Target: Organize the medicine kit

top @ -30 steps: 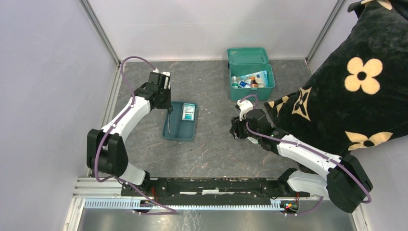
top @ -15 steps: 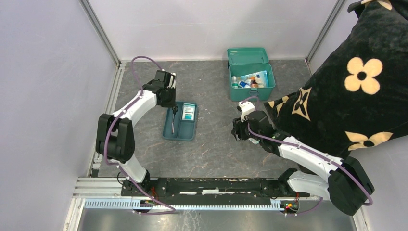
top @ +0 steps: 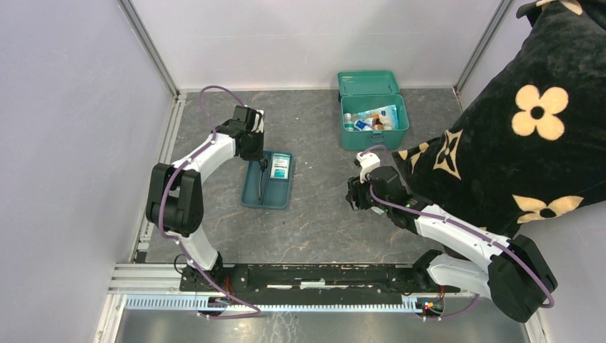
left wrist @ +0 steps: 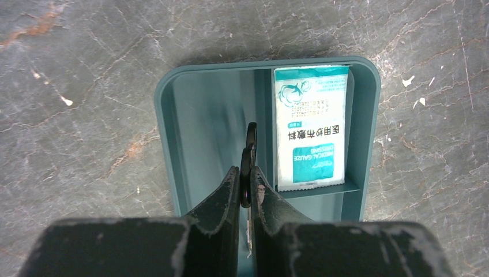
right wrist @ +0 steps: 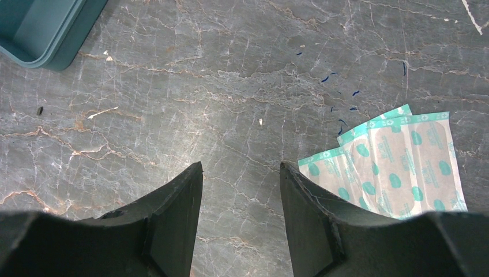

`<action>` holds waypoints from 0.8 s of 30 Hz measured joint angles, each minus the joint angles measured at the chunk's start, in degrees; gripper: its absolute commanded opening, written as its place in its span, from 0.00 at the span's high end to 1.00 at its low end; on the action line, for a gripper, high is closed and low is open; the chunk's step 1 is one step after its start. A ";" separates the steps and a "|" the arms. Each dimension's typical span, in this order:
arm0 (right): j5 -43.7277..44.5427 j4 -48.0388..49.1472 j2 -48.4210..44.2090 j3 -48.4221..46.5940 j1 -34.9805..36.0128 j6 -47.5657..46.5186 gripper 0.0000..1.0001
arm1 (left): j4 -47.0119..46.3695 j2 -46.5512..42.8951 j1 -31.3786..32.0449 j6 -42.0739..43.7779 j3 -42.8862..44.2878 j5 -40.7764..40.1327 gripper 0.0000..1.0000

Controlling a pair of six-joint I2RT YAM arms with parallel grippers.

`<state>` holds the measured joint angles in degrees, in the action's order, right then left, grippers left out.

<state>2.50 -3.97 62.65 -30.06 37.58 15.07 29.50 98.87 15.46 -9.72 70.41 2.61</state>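
The medicine kit (top: 375,140), a teal box with its lid (top: 368,82) open, stands at the back and holds several packets and bottles. A shallow teal divided tray (top: 249,198) lies left of centre with a white and teal gauze packet (top: 280,166) in its right compartment. My left gripper (top: 261,160) hangs over the tray's left compartment (left wrist: 202,127), shut on a thin tool with a black handle loop (left wrist: 250,138) that points down into it. My right gripper (top: 353,197) stands open and empty low over bare table. Several teal-spotted bandage strips (right wrist: 398,161) lie just right of its fingers.
A large black cushion with cream flowers (top: 529,121) overhangs the right side, close to the right arm. Metal frame posts and white walls close in the back and left. A corner of the tray (right wrist: 46,29) shows in the right wrist view.
My left arm has come down and a little to the right, lowering the held tool over the tray's left compartment. The right gripper has barely moved.
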 measured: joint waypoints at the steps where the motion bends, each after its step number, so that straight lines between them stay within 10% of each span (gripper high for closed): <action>1: 0.00 0.00 -0.04 0.00 -0.11 0.00 0.42 | 0.00 0.26 0.00 0.00 0.00 0.42 0.98; 9: 0.00 0.00 -0.04 0.00 -0.52 -0.20 0.42 | 0.07 1.01 0.00 0.00 0.00 1.99 0.97; 24: 0.09 -0.13 -0.04 0.00 -0.63 -0.83 0.41 | 1.92 2.56 -0.11 0.02 0.31 -3.67 0.49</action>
<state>2.59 -4.10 62.61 -30.06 36.95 14.24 31.42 101.43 15.35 -9.69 70.72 -1.06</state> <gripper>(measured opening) 0.585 0.451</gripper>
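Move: The left hand already holds the closed scissors by the handles over the tray; the middle of the tray's left compartment lies about 5 cm back and 2 cm to its left, with the floor some 5 cm below. The gauze packet is beside it in the right compartment, about 5 cm to the hand's right and nearly level with it. From the right hand, that left compartment is roughly 26 cm left, 9 cm ahead and 6 cm below. Down about 2 cm into the left compartment goes the left hand, slowly, with the scissors still pinched by the handles and blades trailing back towards the robot. Its fingers then part to a little under half open and let go of the scissors, while the hand swings some 2 cm left and sinks only slightly further. ##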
